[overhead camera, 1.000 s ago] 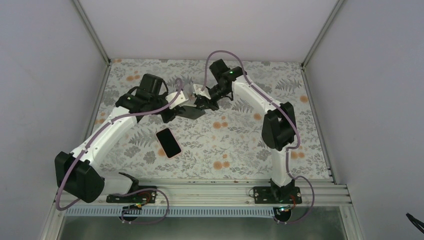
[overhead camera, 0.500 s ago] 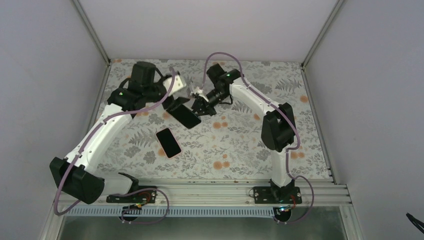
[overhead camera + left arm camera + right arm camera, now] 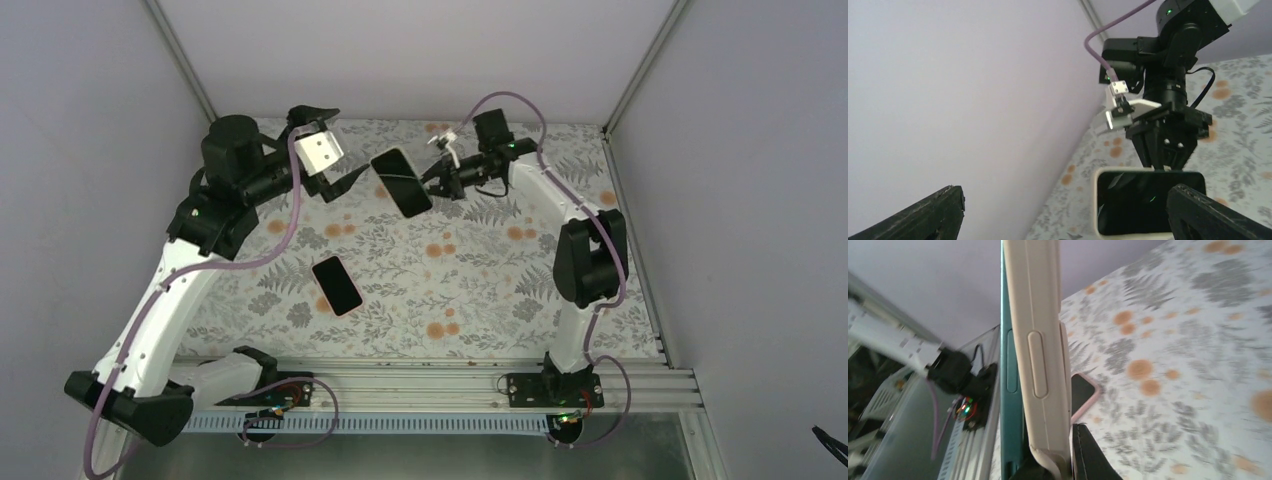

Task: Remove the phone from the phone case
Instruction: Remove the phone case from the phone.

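A phone in a cream case (image 3: 402, 182) is held in the air over the back of the table by my right gripper (image 3: 437, 181), which is shut on its right end. In the right wrist view the cream case (image 3: 1040, 350) is seen edge-on with the teal phone edge (image 3: 1009, 365) beside it, clamped between my right gripper's (image 3: 1053, 465) jaws. My left gripper (image 3: 350, 141) is wide open and empty, just left of the phone. In the left wrist view, the phone (image 3: 1148, 207) sits near the right finger of my left gripper (image 3: 1068, 215), not gripped.
A second dark phone (image 3: 337, 285) lies flat on the floral table mat (image 3: 480, 290) at centre-left; the right wrist view shows its pink case (image 3: 1083, 395). Grey walls close in the left, back and right. The arm bases stand on the rail at the near edge.
My right gripper has lifted the cased phone off the mat, up and toward the back. My left gripper has come off the phone, swung up and left, and now stands open.
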Available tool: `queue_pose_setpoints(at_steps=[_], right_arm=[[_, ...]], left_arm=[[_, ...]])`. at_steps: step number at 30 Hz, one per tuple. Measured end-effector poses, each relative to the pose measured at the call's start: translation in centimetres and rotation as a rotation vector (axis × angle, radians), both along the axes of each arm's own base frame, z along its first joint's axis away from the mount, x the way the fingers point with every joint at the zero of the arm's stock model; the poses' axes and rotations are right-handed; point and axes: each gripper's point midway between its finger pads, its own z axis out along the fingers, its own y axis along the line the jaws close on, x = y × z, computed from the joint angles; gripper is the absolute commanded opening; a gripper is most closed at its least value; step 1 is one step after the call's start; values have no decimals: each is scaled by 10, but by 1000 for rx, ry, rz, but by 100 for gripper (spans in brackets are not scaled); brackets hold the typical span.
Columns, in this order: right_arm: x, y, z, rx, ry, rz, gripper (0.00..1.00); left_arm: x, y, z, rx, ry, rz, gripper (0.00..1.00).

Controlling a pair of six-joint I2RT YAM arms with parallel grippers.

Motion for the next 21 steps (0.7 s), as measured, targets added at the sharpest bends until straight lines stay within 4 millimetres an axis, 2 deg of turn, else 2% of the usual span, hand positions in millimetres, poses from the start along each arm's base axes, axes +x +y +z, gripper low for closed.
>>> queue_pose_setpoints(at_steps=[2,5,7,10,13,16,21], right_arm=[[24,-12,3,0,23,-78,3],[55,-21,14,1,32,-183,3],[66,-19,20,7,33,-229,3],[84,-14,25,-23,40,-341,3],[103,-13,31,-58,32,-468,3],[114,-16,39,-75,21,-570,3],[119,-25,59,-71,-8,-691,3]], left_arm=[[-2,4,8,-14,-51,28,100],[3,0,4,-10,-99,84,100],[6,-14,-10,12,-117,94,100],[14,-41,-41,61,-121,109,100],[26,-60,-69,101,-134,146,100],[35,-70,-85,112,-159,188,100],[49,-84,-74,51,-225,247,100]])
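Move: Ahead and to the right of the open left gripper, well below it, is the phone in its case, held by the right hand: about 4 cm forward, 11 cm right and 17 cm down. From the right hand the phone's middle is some 5 cm left and 1 cm forward, near its height, and the left gripper is about 16 cm left, 3 cm back and 19 cm up. The spare phone lies on the table 7 cm back, 5 cm left and 43 cm below the left hand. Bringing the two hands together, the left arm swings right and sinks, each about 8 cm, easing forward too and tipping its wide-open fingers up slightly towards the phone. The right hand keeps its pinch on the cased phone's long edge, carries it about 12 cm forward and some 6 cm up, and turns it roughly 40 degrees clockwise to face the left gripper. ##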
